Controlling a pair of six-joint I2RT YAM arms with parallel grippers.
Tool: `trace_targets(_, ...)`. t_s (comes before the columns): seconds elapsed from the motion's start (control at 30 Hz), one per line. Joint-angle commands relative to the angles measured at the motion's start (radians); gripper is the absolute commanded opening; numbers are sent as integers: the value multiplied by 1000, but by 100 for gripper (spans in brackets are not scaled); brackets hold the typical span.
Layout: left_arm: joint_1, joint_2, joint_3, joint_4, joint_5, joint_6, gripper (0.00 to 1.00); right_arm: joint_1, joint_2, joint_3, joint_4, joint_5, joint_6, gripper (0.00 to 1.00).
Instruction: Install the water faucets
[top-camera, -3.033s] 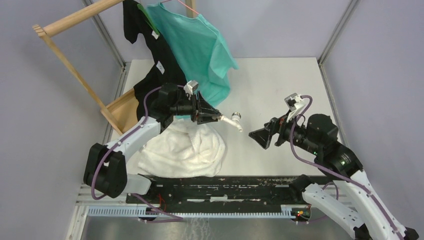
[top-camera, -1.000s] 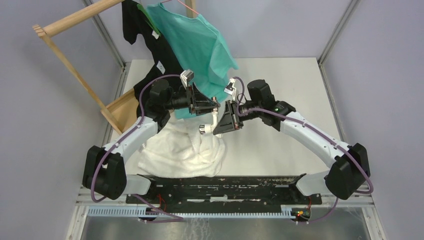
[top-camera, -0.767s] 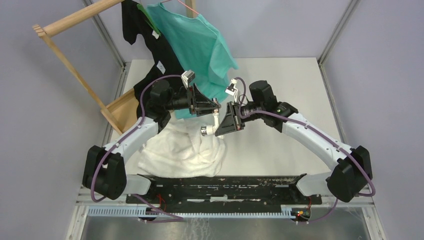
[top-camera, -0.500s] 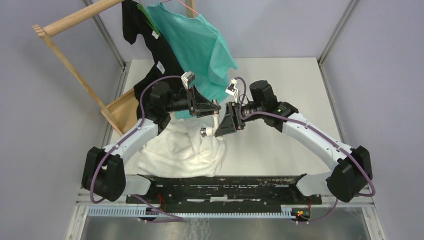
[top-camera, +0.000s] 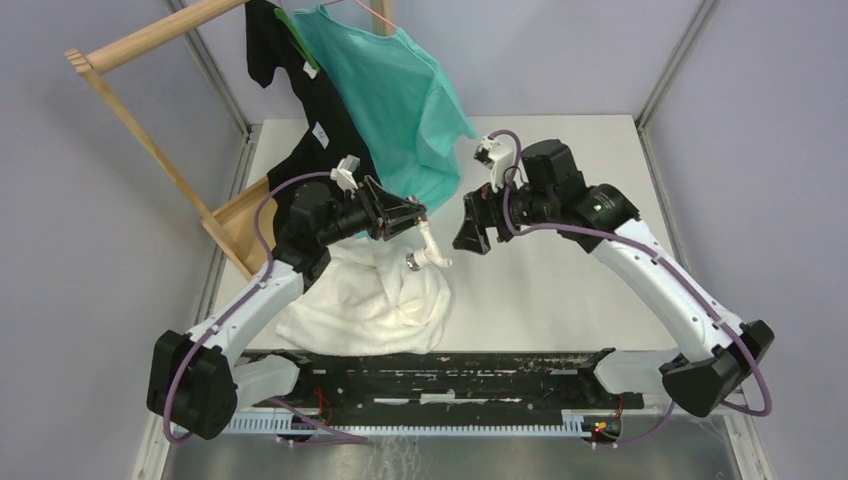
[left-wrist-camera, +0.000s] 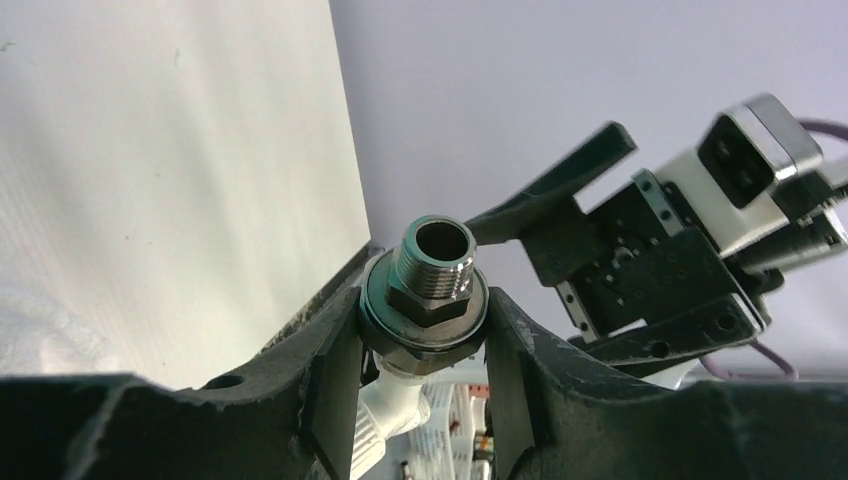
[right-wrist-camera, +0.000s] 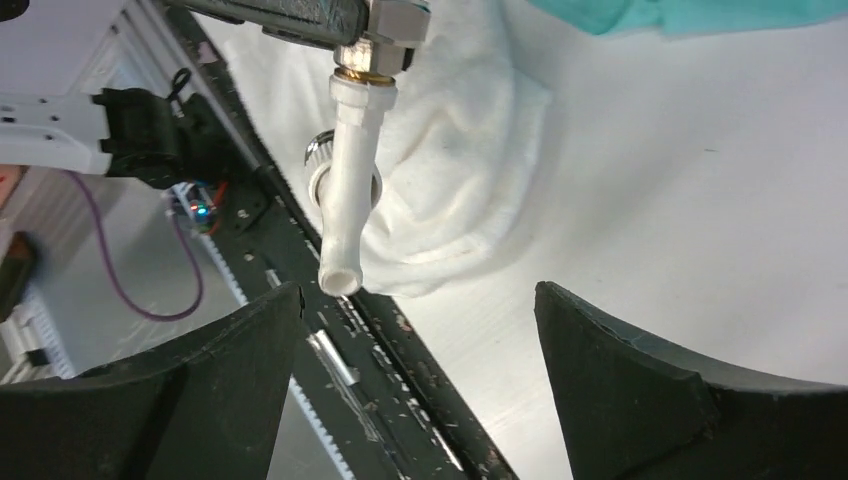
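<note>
A water faucet (top-camera: 432, 247) hangs in the air over the table's middle, a white plastic spout with a silver threaded fitting (left-wrist-camera: 432, 262) at its end. My left gripper (top-camera: 417, 216) is shut on it. In the left wrist view the fingers (left-wrist-camera: 335, 345) clamp the fitting's round flange from both sides, and the white body (left-wrist-camera: 395, 415) shows below. My right gripper (top-camera: 463, 222) stands open just right of the faucet and touches nothing. In the right wrist view the spout (right-wrist-camera: 350, 200) points down toward the wide gap of the right gripper (right-wrist-camera: 420, 330).
A crumpled white towel (top-camera: 360, 295) lies under the faucet. A teal shirt (top-camera: 400, 90) and a black shirt (top-camera: 300, 110) hang from a wooden rack (top-camera: 150, 140) at the back left. A black rail (top-camera: 430, 365) runs along the near edge.
My right gripper has opened, let go of the faucet and drawn back to the right. The left gripper has swung slightly left, still holding the faucet.
</note>
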Motion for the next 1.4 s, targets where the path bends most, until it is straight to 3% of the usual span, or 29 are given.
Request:
trace_targets(0.0,-5,-43,-88,284,-131,-131,3,-5,-95,-1,-15,228,-58,91)
trace_targets(0.1,-13,-75,-148,435,-232,-173,3,-5,-222,-184,200,260,7,91)
trace_targets(0.2,-33,-116,-174,472,-346,-143,3,-5,-352,-356,431,279,121,91)
trace_targets(0.3,-53,-151,-205,507,-461,-143,3,-3,-495,-663,953,235,308,90)
trace_targets(0.37,-54,-156,-229,552,-502,-173,3,-1,-524,-866,1353,264,433,91)
trace_targets(0.4,-54,-153,-245,583,-514,-191,3,-1,-506,-913,1457,286,472,91)
trace_targets(0.53,-61,-125,-271,669,-521,-257,3,20,-406,-887,1486,236,505,90)
trace_targets(0.63,-63,-84,-254,693,-471,-271,3,81,-325,-892,1615,210,424,89)
trace_targets(0.77,-65,-55,-281,782,-499,-332,3,158,-242,-855,1591,241,293,88)
trace_targets(0.93,-65,-40,-264,768,-452,-299,3,189,-150,-846,1712,319,303,86)
trace_targets(1.13,-65,-42,-282,776,-458,-299,3,182,-45,-771,1727,279,419,39)
trace_targets(1.37,-65,-36,-288,796,-452,-299,3,96,33,-739,1793,217,741,25)
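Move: The white faucet, held near its upper nut by the left gripper, has its middle about 8 cm left of the open right hand, 1 cm back and 3 cm lower. The left gripper is some 11 cm left and 4 cm ahead of the right hand, at about its height; the towel lies about 22 cm left, 4 cm back and 24 cm below. From the left hand, the faucet's middle is about 5 cm back, 3 cm right and 3 cm down. Right hand goes right, then some 11 cm left, pinching the faucet's free end as left carries it forward-left. ##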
